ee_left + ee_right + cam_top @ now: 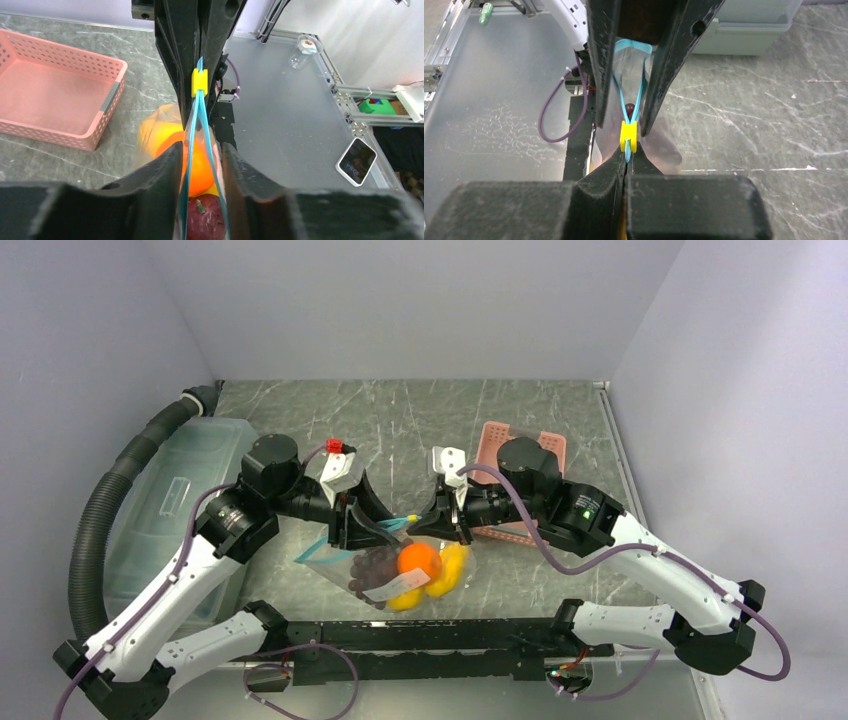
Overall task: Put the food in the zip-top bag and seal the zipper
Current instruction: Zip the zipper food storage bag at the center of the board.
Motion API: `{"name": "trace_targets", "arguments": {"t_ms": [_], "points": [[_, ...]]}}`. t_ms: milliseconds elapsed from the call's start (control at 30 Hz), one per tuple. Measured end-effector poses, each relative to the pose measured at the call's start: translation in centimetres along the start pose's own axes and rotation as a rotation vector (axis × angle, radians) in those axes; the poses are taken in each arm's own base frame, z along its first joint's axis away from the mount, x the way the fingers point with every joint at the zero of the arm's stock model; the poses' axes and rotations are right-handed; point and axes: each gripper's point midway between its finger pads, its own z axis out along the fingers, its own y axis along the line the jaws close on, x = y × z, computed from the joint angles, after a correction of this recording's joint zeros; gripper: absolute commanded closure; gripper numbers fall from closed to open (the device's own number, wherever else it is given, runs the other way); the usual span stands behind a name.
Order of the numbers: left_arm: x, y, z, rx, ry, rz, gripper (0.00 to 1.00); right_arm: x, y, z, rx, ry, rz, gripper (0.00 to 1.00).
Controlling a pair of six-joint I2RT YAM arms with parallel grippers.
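The zip-top bag hangs between both grippers just above the table's near middle. Inside it lies the food: an orange ball, yellow pieces and a dark purple grape bunch. The zipper runs between the grippers, its two teal strips still apart at the left end. A yellow slider sits on it right beside my right gripper, which is shut on the zipper's end. My left gripper straddles the strips with its jaws apart.
An empty pink perforated basket stands behind the right arm. A large translucent lidded bin and a black corrugated hose occupy the left side. The black rail of the arm bases runs just below the bag.
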Motion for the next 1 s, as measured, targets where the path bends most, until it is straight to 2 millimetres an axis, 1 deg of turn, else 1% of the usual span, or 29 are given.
{"name": "trace_targets", "arguments": {"t_ms": [33,100,133,167,200,333,467,600,767,900,1000], "points": [[-0.1,-0.1,0.0,0.001,-0.005,0.006,0.38,0.2,0.0,0.0,-0.001,0.007,0.005,1.00],[-0.5,-0.4,-0.1,0.003,-0.016,0.017,0.27,0.6,0.1,-0.1,-0.001,0.023,0.012,1.00],[-0.6,-0.5,-0.2,0.002,-0.020,0.019,0.12,0.8,0.1,-0.1,0.000,0.033,0.017,1.00],[-0.7,-0.6,-0.3,0.003,-0.023,0.026,0.02,1.1,0.1,-0.1,0.000,0.042,0.021,1.00],[-0.8,-0.6,-0.3,0.002,-0.026,0.034,0.01,1.3,0.0,-0.1,0.002,0.050,0.024,1.00],[-0.8,-0.5,-0.3,-0.011,-0.027,0.033,0.00,2.1,0.1,-0.3,0.004,0.087,0.043,1.00],[-0.7,-0.1,-0.3,-0.026,-0.020,0.021,0.00,2.5,0.3,-0.6,0.006,0.112,0.057,1.00],[-1.1,0.5,0.0,-0.030,-0.017,0.008,0.00,2.6,0.3,-0.9,0.012,0.135,0.067,1.00],[-2.1,2.1,1.1,-0.018,0.001,-0.030,0.00,2.9,0.5,-1.5,0.023,0.163,0.082,1.00],[-1.7,3.2,1.6,-0.028,0.020,-0.077,0.00,3.3,0.6,-1.9,0.031,0.189,0.098,1.00],[-1.9,3.3,1.7,-0.036,0.005,-0.086,0.00,3.5,0.6,-2.1,0.038,0.202,0.114,1.00]]}}
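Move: The bag's yellow slider sits at the right end of the still-open zip, about 3 cm to the left hand's right, 1 cm ahead and level with it. From the right hand, pinching the tail just beyond it, the slider is some 2 cm left at the same height. From the left hand, the orange is about 5 cm right, 3 cm back and 12 cm below, and the zip's far end roughly 15 cm left, 4 cm back and 4 cm below. The slider end of the zip, still pinched in the right hand's closed fingers, is carried about 3 cm to the right and 3 cm down, with those fingertips tipping some 10 degrees downward. The left fingers, already parted around the zip, spread wide; that hand lifts about 1 cm, then travels some 3 cm forward and 2 cm right, ending farther from the slider. ##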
